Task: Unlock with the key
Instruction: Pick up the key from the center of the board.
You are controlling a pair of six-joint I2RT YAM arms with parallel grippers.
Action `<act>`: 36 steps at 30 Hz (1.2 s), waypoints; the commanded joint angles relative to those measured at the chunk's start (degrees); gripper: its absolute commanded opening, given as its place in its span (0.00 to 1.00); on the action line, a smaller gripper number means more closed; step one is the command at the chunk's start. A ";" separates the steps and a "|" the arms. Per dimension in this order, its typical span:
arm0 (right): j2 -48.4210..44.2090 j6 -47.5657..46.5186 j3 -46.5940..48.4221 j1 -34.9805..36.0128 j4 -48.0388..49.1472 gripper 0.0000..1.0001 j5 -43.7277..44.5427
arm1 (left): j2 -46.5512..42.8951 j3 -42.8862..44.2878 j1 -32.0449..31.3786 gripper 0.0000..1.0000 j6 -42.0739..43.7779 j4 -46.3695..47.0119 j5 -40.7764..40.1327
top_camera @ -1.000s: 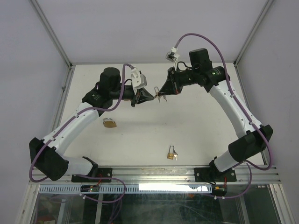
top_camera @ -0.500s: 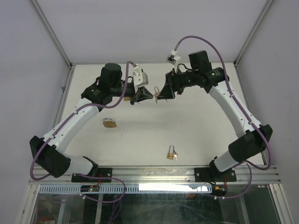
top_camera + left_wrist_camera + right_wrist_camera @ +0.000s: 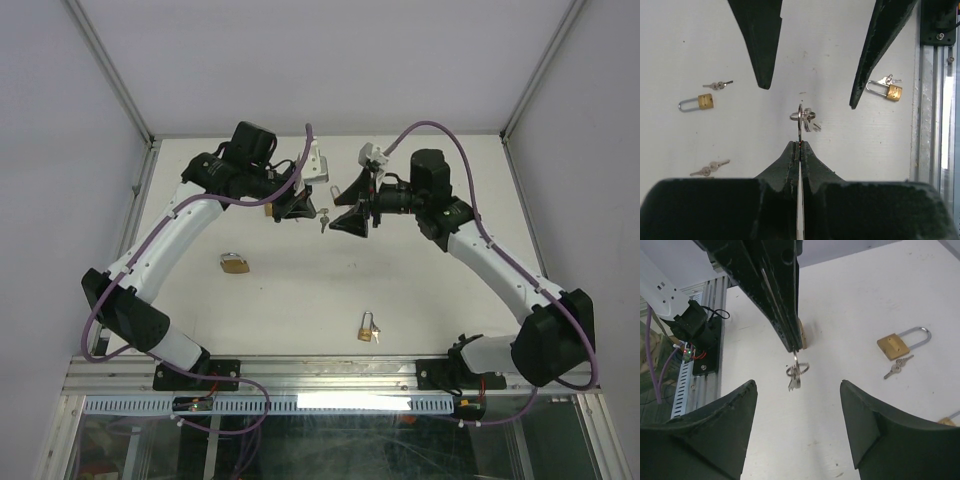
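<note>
My left gripper point(image 3: 799, 144) is shut on a thin metal piece seen edge-on, which looks like the key point(image 3: 799, 120). A ring with spare keys point(image 3: 796, 374) dangles from it above the table. My right gripper point(image 3: 797, 384) faces it, open wide, its fingers point(image 3: 762, 75) on either side of the keys and not touching them. A brass lock edge point(image 3: 801, 337) shows right behind the left fingertips point(image 3: 792, 342). I cannot tell whether it is held or lies on the table. In the top view the two grippers point(image 3: 312, 212) point(image 3: 336, 210) meet at mid-table.
Brass padlocks with keys lie about: one at the left point(image 3: 234, 263), one near the front rail point(image 3: 368, 328), another on the far side point(image 3: 705, 101). Loose keys point(image 3: 710, 169) lie beside the left gripper. The aluminium rail point(image 3: 932, 125) bounds the near edge.
My right gripper has opened and let go. The loop seen between the two grippers earlier still shows. The left arm has swung its elbow up and back, with the keys still hanging from its tip.
</note>
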 commanded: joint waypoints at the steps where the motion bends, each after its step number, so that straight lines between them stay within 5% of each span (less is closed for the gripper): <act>1: 3.77 -1.67 5.48 2.23 8.80 0.69 -1.42 | -0.26 3.62 -0.33 0.00 1.52 -2.44 -1.58; 7: 5.59 -1.67 5.33 3.74 12.08 0.69 -1.42 | -0.11 3.86 -0.29 0.00 1.54 -2.61 -2.74; 9: 6.17 -3.01 5.01 4.01 13.69 0.54 -3.85 | -0.20 3.95 -0.32 0.00 1.39 -2.63 -2.73; 14: 7.75 -0.46 4.84 4.27 15.56 0.36 -3.06 | -0.44 3.87 -0.33 0.00 1.60 -2.64 -2.46; 21: 6.81 -2.42 4.97 4.25 10.92 0.31 -3.07 | -0.81 3.66 -0.28 0.00 1.61 -3.13 -2.42; 23: 6.71 -5.57 5.61 4.32 8.91 0.07 -2.65 | -0.86 3.63 -0.33 0.00 1.68 -3.12 -2.22; 31: 6.55 -5.57 6.66 4.17 7.79 0.07 -2.65 | -2.34 1.59 -0.28 0.00 -1.92 0.56 0.68; 32: 6.31 -5.57 6.29 3.93 8.97 0.07 -2.65 | -3.48 -0.16 -0.22 0.04 -3.34 2.98 0.73; 34: 5.70 -5.57 4.94 2.78 12.86 0.07 -2.65 | -6.65 -4.52 1.32 0.71 -6.33 8.10 1.72; 36: 5.10 14.30 2.89 0.93 20.16 0.00 -4.40 | -10.55 -8.93 4.37 0.91 -8.06 12.50 4.88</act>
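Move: The key bunch hangs from the left hand's closed fingertips, about 2 cm to the right of that hand and 2 cm below it. From the open right hand it is some 4 cm to the left and 1 cm ahead, at about the same height. On the table some 25 cm below the right hand, the small centre padlock lies about 20 cm ahead and level sideways, and the front padlock lies about 14 cm back and 6 cm to the right. The right hand reaches about 4 cm to the left and a centimetre forward towards the left hand's fingertips, swinging roughly 10 degrees, until its open fingers straddle the hanging key bunch, then stops there and shuts on it in mid-air, in stages down to nearly closed. The left hand, pointing right and downward, keeps its pinch and shifts only about a centimetre to the left while the right closes, then at the very end spreads its fingers wide and lets go, staying around the key's free end. ##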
